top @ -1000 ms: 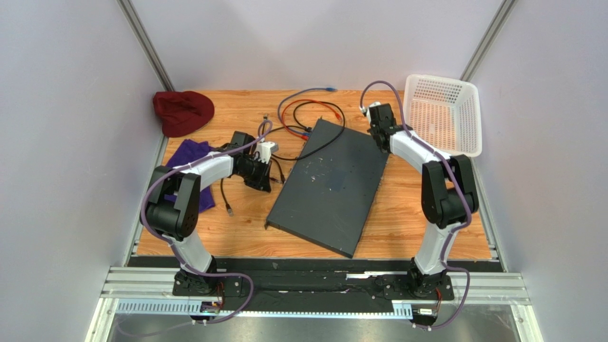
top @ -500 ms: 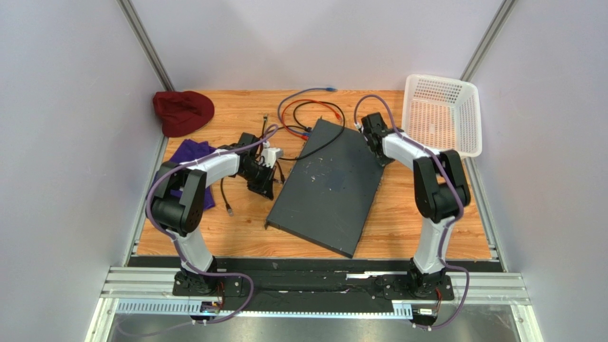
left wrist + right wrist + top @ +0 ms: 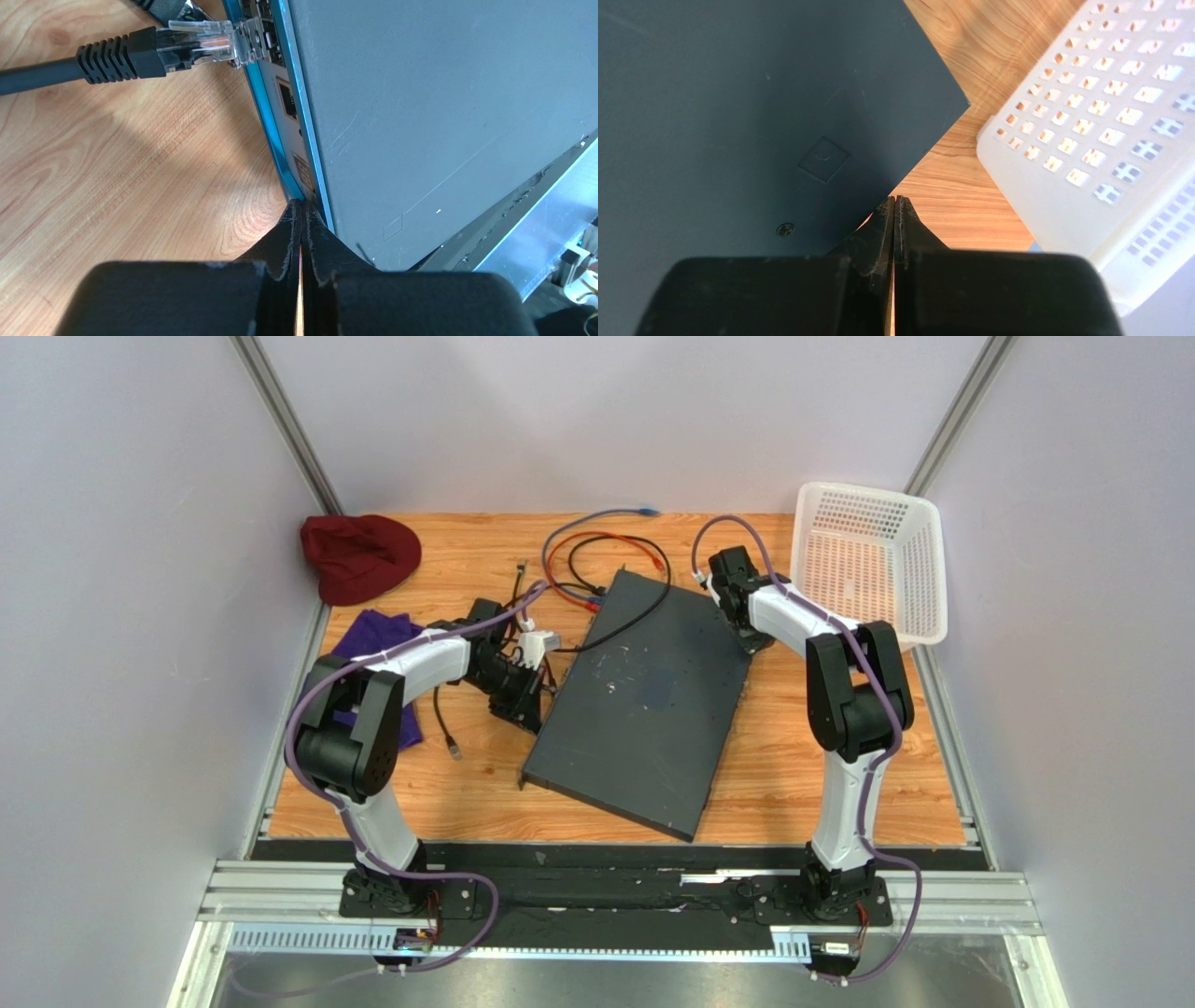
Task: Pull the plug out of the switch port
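Observation:
The switch [image 3: 645, 707] is a large dark grey slab lying slantwise mid-table. Its blue front face [image 3: 270, 133] runs along its left side. The plug [image 3: 203, 43] is clear with a black boot, and its tip meets a port on that face. My left gripper [image 3: 303, 206] is shut and empty, its tips against the front face well short of the plug. In the top view the left gripper [image 3: 523, 679] sits at the switch's left edge. Shut and empty too, my right gripper [image 3: 894, 203] presses against the switch's right edge by its far corner [image 3: 730, 585].
A white mesh basket [image 3: 870, 560] stands at the back right, close to the right gripper [image 3: 1102, 140]. Red, blue and black cables [image 3: 603, 546] coil behind the switch. A dark red cap [image 3: 361, 553] and a purple cloth [image 3: 368, 637] lie at the left.
The right arm has lowered its gripper at the switch's far corner. The left gripper has edged toward the near side of the table, closer to the switch's front face.

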Robot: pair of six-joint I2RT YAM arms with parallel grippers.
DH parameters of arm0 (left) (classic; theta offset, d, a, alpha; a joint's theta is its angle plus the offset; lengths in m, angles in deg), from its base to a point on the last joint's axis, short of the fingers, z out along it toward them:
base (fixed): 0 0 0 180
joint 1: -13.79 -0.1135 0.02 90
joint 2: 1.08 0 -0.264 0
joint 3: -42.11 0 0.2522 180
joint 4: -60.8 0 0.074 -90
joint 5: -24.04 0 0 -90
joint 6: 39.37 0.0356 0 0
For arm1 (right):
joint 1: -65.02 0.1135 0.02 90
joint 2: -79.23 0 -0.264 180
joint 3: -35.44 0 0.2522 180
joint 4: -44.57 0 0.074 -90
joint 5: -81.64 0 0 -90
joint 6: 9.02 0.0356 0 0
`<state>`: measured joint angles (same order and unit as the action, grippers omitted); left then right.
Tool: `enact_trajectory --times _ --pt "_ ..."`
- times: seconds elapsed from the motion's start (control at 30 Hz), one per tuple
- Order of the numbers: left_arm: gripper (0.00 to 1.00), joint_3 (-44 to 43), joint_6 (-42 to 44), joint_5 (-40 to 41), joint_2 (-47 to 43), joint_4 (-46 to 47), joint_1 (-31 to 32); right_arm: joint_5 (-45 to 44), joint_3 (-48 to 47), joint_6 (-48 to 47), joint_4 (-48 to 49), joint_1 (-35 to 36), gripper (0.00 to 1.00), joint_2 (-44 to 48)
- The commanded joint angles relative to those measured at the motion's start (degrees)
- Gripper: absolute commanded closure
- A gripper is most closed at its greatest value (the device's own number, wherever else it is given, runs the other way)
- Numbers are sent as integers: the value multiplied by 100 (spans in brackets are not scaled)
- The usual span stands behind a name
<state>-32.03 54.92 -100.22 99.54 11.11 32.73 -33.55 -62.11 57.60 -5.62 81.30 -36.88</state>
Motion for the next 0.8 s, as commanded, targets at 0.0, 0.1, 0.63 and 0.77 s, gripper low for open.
enact_trajectory --times 0.0,0.1,0.63,0.77 --pt "100 -123 54 -380 -244 -73 48 2158 -101 61 409 324 100 -139" --pt "100 -176 45 -397 -253 -178 48 2501 -313 88 311 315 100 -376" --pt "100 -334 660 -915 -165 -1260 48 3608 -1806 -606 57 438 100 -1342" --pt "100 -570 678 -1302 62 -1075 197 3785 -2422 -957 -303 429 100 -1659"
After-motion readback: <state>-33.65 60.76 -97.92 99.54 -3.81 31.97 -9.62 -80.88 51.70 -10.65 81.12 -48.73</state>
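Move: The switch lies between my shut fingertips, both at its long edges. From my left hand its middle is about 18 cm right and 5 cm ahead. A black plug at the port side is some 8 cm ahead and 3 cm right of that hand, and a loose plug 13 cm left and 4 cm back. From my right hand the switch's middle is about 17 cm left and 11 cm back, with the white basket roughly 18 cm right and 14 cm ahead. All of them sit level or slightly lower. With shut fingertips against the switch's right side near its far corner, my right hand pushes that end about 8 cm left and 5 cm forward, sinking slightly, rolling about 20 degrees left-side-up and turning counter-clockwise. My left hand, shut too, stays at the port-side edge near the close corner and travels about 4 cm back and 3 cm left with it, tilting some 10 degrees. ##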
